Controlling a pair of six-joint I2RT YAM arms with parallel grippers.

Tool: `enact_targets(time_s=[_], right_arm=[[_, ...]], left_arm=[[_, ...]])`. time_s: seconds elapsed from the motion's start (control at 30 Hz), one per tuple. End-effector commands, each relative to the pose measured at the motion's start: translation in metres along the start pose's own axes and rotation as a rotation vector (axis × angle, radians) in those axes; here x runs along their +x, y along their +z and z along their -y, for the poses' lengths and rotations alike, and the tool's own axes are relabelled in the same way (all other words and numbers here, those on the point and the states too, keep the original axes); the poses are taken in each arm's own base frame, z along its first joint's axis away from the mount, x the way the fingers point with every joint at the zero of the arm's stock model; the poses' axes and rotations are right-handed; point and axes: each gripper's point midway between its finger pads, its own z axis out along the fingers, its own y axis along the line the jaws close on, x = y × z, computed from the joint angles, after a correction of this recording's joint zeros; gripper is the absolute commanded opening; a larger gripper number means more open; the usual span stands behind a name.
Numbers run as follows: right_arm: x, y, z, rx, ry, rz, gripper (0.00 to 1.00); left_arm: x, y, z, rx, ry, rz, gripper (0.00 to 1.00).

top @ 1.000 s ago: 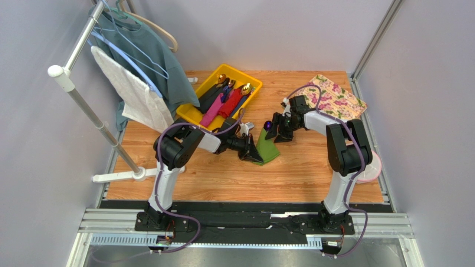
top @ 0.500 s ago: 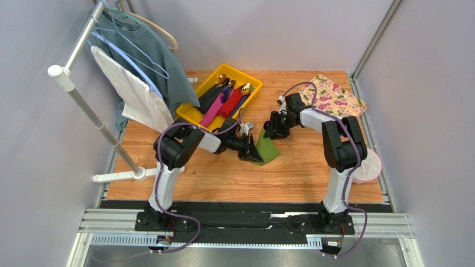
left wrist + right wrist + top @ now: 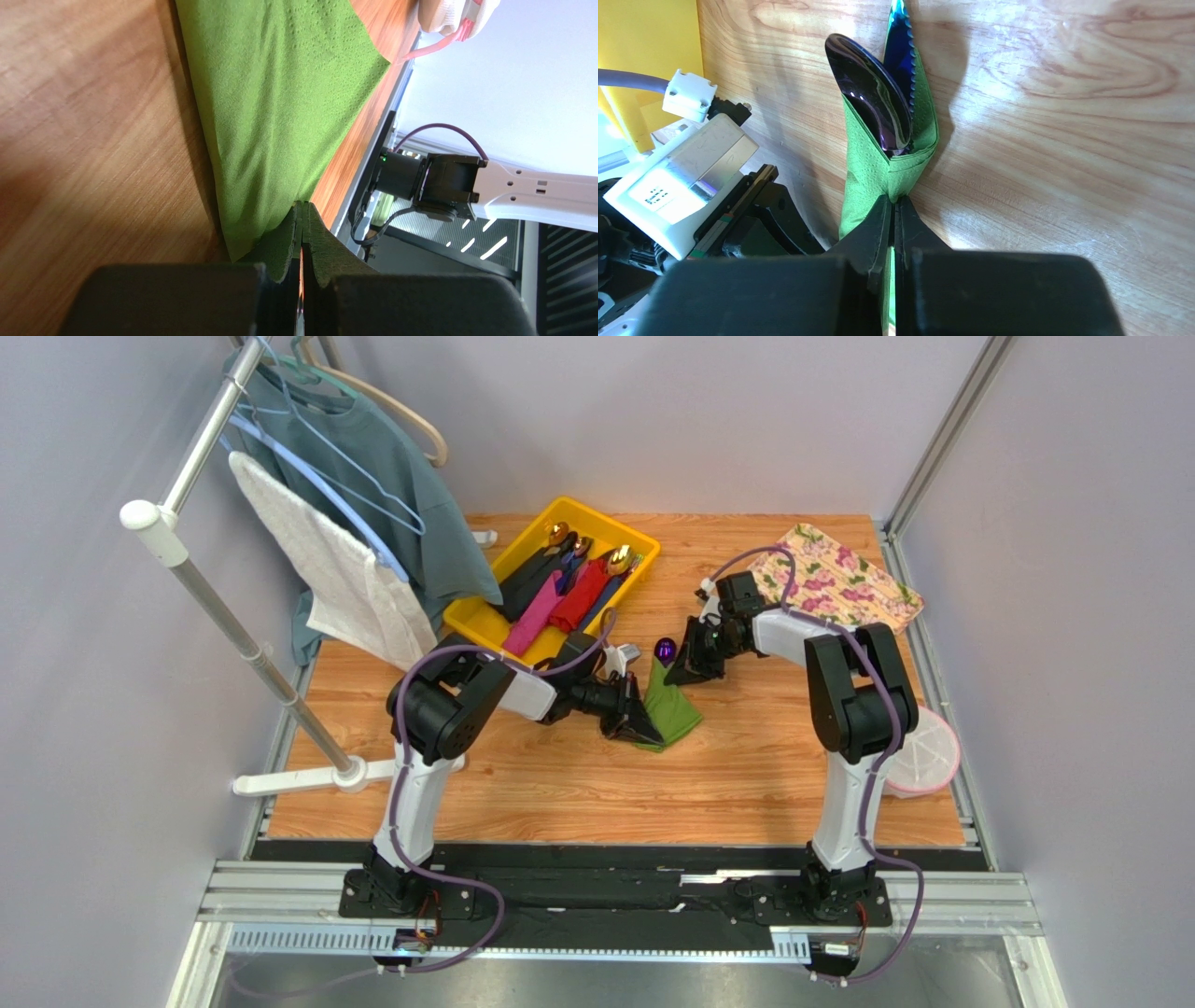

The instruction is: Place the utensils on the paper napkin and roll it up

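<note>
The green paper napkin (image 3: pixel 673 711) lies folded over two utensils at mid-table. A dark iridescent spoon head (image 3: pixel 873 91) and a blue serrated knife blade (image 3: pixel 903 59) stick out of its far end; the spoon head (image 3: pixel 665 647) also shows from above. My left gripper (image 3: pixel 638 714) is shut on the napkin's near-left edge (image 3: pixel 281 105), jaws pressed together at the fold (image 3: pixel 302 204). My right gripper (image 3: pixel 683 669) is shut on the napkin (image 3: pixel 875 182) just below the spoon head, paper pinched between its tips (image 3: pixel 895 199). More utensils (image 3: pixel 568 588) lie in the yellow tray.
The yellow tray (image 3: pixel 484 623) stands at the back left, beside a clothes rack (image 3: pixel 211 588) with a grey shirt and white towel. A floral mat (image 3: pixel 842 581) lies at the back right. A pink-and-white round object (image 3: pixel 929 756) sits at the right edge.
My right gripper moved left to the napkin's far end and shut on it. The left gripper stayed shut on the napkin.
</note>
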Motion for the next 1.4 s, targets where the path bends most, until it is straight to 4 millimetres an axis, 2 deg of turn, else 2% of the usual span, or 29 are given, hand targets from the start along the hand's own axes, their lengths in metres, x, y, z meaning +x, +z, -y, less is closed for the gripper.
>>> enact_targets(time_s=[0.0, 0.07, 0.13, 0.17, 0.2, 0.27, 0.3, 0.33, 0.37, 0.43, 0.5, 0.53, 0.57, 0.63, 0.67, 0.73, 0.77, 0.83, 0.87, 0.93, 0.97, 1.03, 1.17, 1.37], right_arm=[[0.008, 0.011, 0.017, 0.039, 0.034, -0.031, 0.00], [0.000, 0.004, 0.009, 0.010, 0.026, -0.012, 0.00], [-0.009, -0.003, -0.002, -0.040, 0.021, 0.000, 0.00], [-0.013, -0.007, -0.006, -0.057, 0.014, 0.014, 0.00], [-0.015, -0.010, -0.014, -0.090, 0.007, 0.012, 0.00], [-0.019, -0.016, -0.023, -0.132, 0.007, 0.019, 0.00], [-0.020, -0.018, -0.025, -0.139, 0.004, 0.023, 0.00], [-0.019, -0.020, -0.026, -0.146, 0.007, 0.024, 0.00], [-0.020, -0.022, -0.029, -0.162, 0.003, 0.032, 0.00], [-0.019, -0.027, -0.032, -0.172, 0.000, 0.039, 0.00], [-0.021, -0.034, -0.037, -0.196, -0.010, 0.051, 0.00], [-0.021, -0.035, -0.037, -0.201, -0.011, 0.055, 0.00], [-0.020, -0.036, -0.039, -0.209, -0.012, 0.053, 0.00], [-0.021, -0.040, -0.043, -0.222, -0.024, 0.060, 0.00], [-0.021, -0.042, -0.046, -0.233, -0.026, 0.061, 0.00], [-0.022, -0.046, -0.051, -0.249, -0.036, 0.070, 0.00], [-0.024, -0.048, -0.054, -0.262, -0.042, 0.075, 0.00], [-0.026, -0.054, -0.061, -0.278, -0.053, 0.089, 0.00], [-0.026, -0.056, -0.063, -0.286, -0.057, 0.091, 0.00], [-0.028, -0.061, -0.068, -0.298, -0.067, 0.098, 0.00], [-0.028, -0.066, -0.074, -0.314, -0.077, 0.102, 0.00], [-0.029, -0.073, -0.081, -0.331, -0.097, 0.111, 0.00], [-0.025, -0.100, -0.105, -0.395, -0.181, 0.133, 0.00], [-0.015, -0.136, -0.142, -0.477, -0.294, 0.148, 0.00]], left_arm=[[-0.009, 0.002, -0.023, -0.091, 0.004, 0.057, 0.00], [-0.015, 0.000, -0.016, -0.091, 0.031, 0.071, 0.03], [-0.023, -0.004, 0.000, -0.076, 0.079, 0.087, 0.18], [-0.029, -0.007, 0.008, -0.075, 0.096, 0.095, 0.31], [-0.034, -0.012, 0.023, -0.062, 0.129, 0.109, 0.36], [-0.042, -0.020, 0.035, -0.076, 0.177, 0.129, 0.49], [-0.045, -0.027, 0.050, -0.070, 0.213, 0.149, 0.52], [-0.046, -0.034, 0.055, -0.081, 0.231, 0.148, 0.55], [-0.048, -0.042, 0.068, -0.076, 0.259, 0.161, 0.60], [-0.046, -0.053, 0.075, -0.103, 0.281, 0.152, 0.68], [-0.049, -0.071, 0.086, -0.121, 0.304, 0.177, 0.87], [-0.047, -0.079, 0.087, -0.143, 0.320, 0.174, 0.91], [-0.049, -0.091, 0.096, -0.150, 0.348, 0.200, 0.99], [-0.048, -0.103, 0.096, -0.190, 0.396, 0.215, 0.99], [-0.048, -0.113, 0.105, -0.197, 0.430, 0.238, 0.99], [-0.050, -0.127, 0.101, -0.243, 0.471, 0.270, 0.99], [-0.051, -0.136, 0.109, -0.247, 0.499, 0.297, 0.99], [-0.055, -0.151, 0.102, -0.288, 0.521, 0.346, 0.99], [-0.054, -0.160, 0.109, -0.285, 0.547, 0.373, 0.99], [-0.055, -0.170, 0.107, -0.302, 0.580, 0.413, 0.99], [-0.054, -0.177, 0.115, -0.296, 0.610, 0.441, 0.99], [-0.054, -0.185, 0.117, -0.314, 0.675, 0.474, 0.99], [-0.051, -0.210, 0.141, -0.308, 0.814, 0.539, 0.99], [-0.029, -0.219, 0.158, -0.199, 0.841, 0.510, 0.99]])
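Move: The napkin roll around the utensils has its middle about 3 cm back and 1 cm right of the right hand, whose shut fingers already pinch it near its mouth; the spoon bowl sticks out some 5 cm straight ahead of that hand. From the left hand, at the napkin's loose near corner, the roll's middle lies about 5 cm ahead and 2 cm right. The yellow tray's middle is roughly 22 cm ahead and 16 cm left of the left hand. The napkin's near corner is let go as the left fingers spread wide; the left hand climbs some 22 cm and swings left away from the roll, easing a little forward early on, its wrist rolling about 55 degrees. Still pinching the roll near its mouth, the right hand raises it, slowly at first and then faster, tilting its fingers up towards the left by some 20 degrees. ##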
